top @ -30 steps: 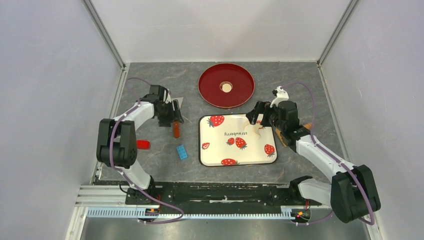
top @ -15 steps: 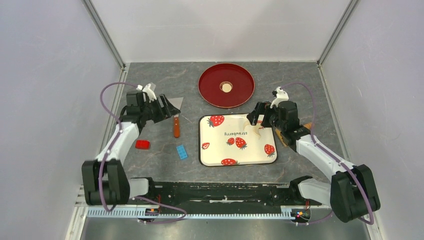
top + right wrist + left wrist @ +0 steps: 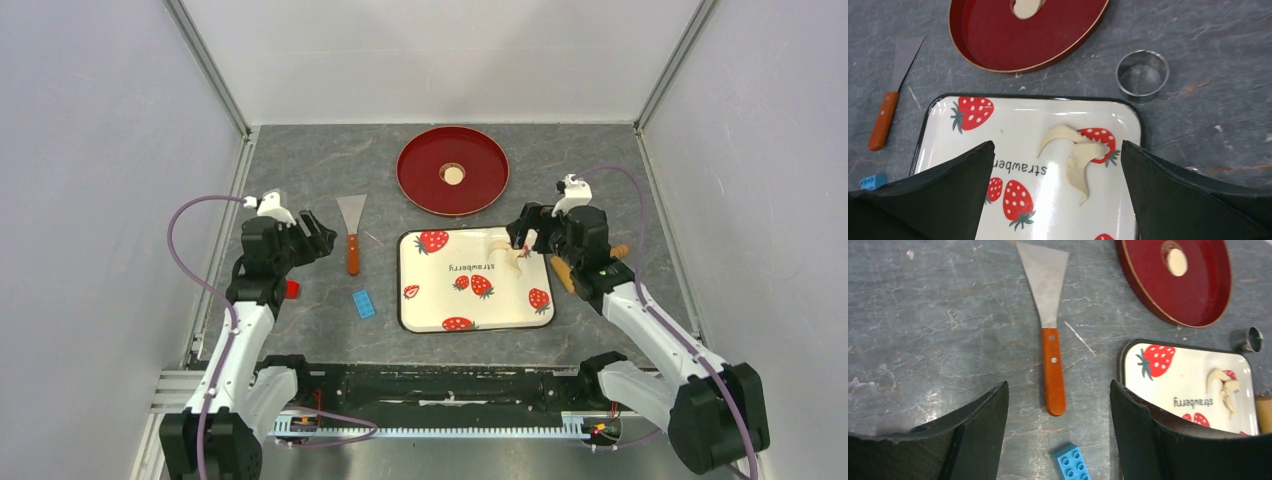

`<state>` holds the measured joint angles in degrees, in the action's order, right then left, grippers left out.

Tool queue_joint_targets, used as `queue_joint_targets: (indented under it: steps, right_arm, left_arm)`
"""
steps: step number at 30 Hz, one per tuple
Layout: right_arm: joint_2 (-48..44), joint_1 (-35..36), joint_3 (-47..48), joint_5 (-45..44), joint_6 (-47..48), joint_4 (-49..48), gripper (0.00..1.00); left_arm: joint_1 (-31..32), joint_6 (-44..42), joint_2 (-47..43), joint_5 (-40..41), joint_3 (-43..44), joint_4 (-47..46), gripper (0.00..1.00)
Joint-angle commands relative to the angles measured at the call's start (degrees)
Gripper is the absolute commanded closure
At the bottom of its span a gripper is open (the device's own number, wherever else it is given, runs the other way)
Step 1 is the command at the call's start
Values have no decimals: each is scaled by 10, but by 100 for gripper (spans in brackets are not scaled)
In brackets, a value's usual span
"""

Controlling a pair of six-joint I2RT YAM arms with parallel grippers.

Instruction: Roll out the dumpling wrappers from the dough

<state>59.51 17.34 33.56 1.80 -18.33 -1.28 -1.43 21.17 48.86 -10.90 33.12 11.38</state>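
One dumpling wrapper (image 3: 453, 175), a small pale disc, lies in the middle of the red round plate (image 3: 420, 192) at the back; it also shows in the left wrist view (image 3: 1177, 262). A torn scrap of dough (image 3: 1078, 162) lies on the strawberry tray (image 3: 1018, 131) near its far right corner. My right gripper (image 3: 1057, 145) hangs open well above that scrap, holding nothing. The metal ring (image 3: 1142, 75) stands on the table beyond the tray's corner. My left gripper (image 3: 1058, 387) is open over bare table, short of the scraper's orange handle (image 3: 1053, 372).
The scraper (image 3: 350, 235) lies left of the strawberry tray, blade pointing away. A blue brick (image 3: 363, 303) sits nearer, and a red block (image 3: 292, 290) shows by the left arm. A brown wooden tool (image 3: 562, 273) lies at the tray's right side, partly under the right arm.
My left gripper has risen and shifted slightly left; the scraper still lies flat on the table. The right gripper has shifted slightly to the right.
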Motion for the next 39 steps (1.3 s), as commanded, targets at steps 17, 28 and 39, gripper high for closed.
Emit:
queue_joint_targets:
  steps: [17,28,39]
  right_arm:
    - [-132,-3,-187,-232,160,-177,2]
    - [-113,-5,-477,-326,288,-652,2]
    - [113,-43,-327,-276,280,-602,2]
  left_arm:
    - [0,-107,113,148,-69,-254,22]
    - [6,-101,250,211,-92,-417,22]
    - [38,-172,331,218,-151,-647,21]
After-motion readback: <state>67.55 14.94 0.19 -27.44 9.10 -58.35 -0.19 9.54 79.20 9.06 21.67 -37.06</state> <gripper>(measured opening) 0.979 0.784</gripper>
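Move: The roller lies about 14 cm to the right of the right hand, 2 cm back and some 13 cm below it. The dough scrap on the tray is about 4 cm left of this hand and level with it; the ring cutter stands roughly 9 cm ahead and 2 cm right. From the left hand the spatula lies some 6 cm ahead, 5 cm right and 14 cm below, with the blue brick 10 cm back and 8 cm right. Heading off the tray to above the roller, the empty right hand swings about 13 cm right, sinking some 7 cm, bobbing up and coming down again; it turns clockwise about 20 degrees, its left side dipping about 30, fingers wide open. The left hand, also open and empty, sinks and goes forward and left over bare table left of the spatula, its left side rising. ##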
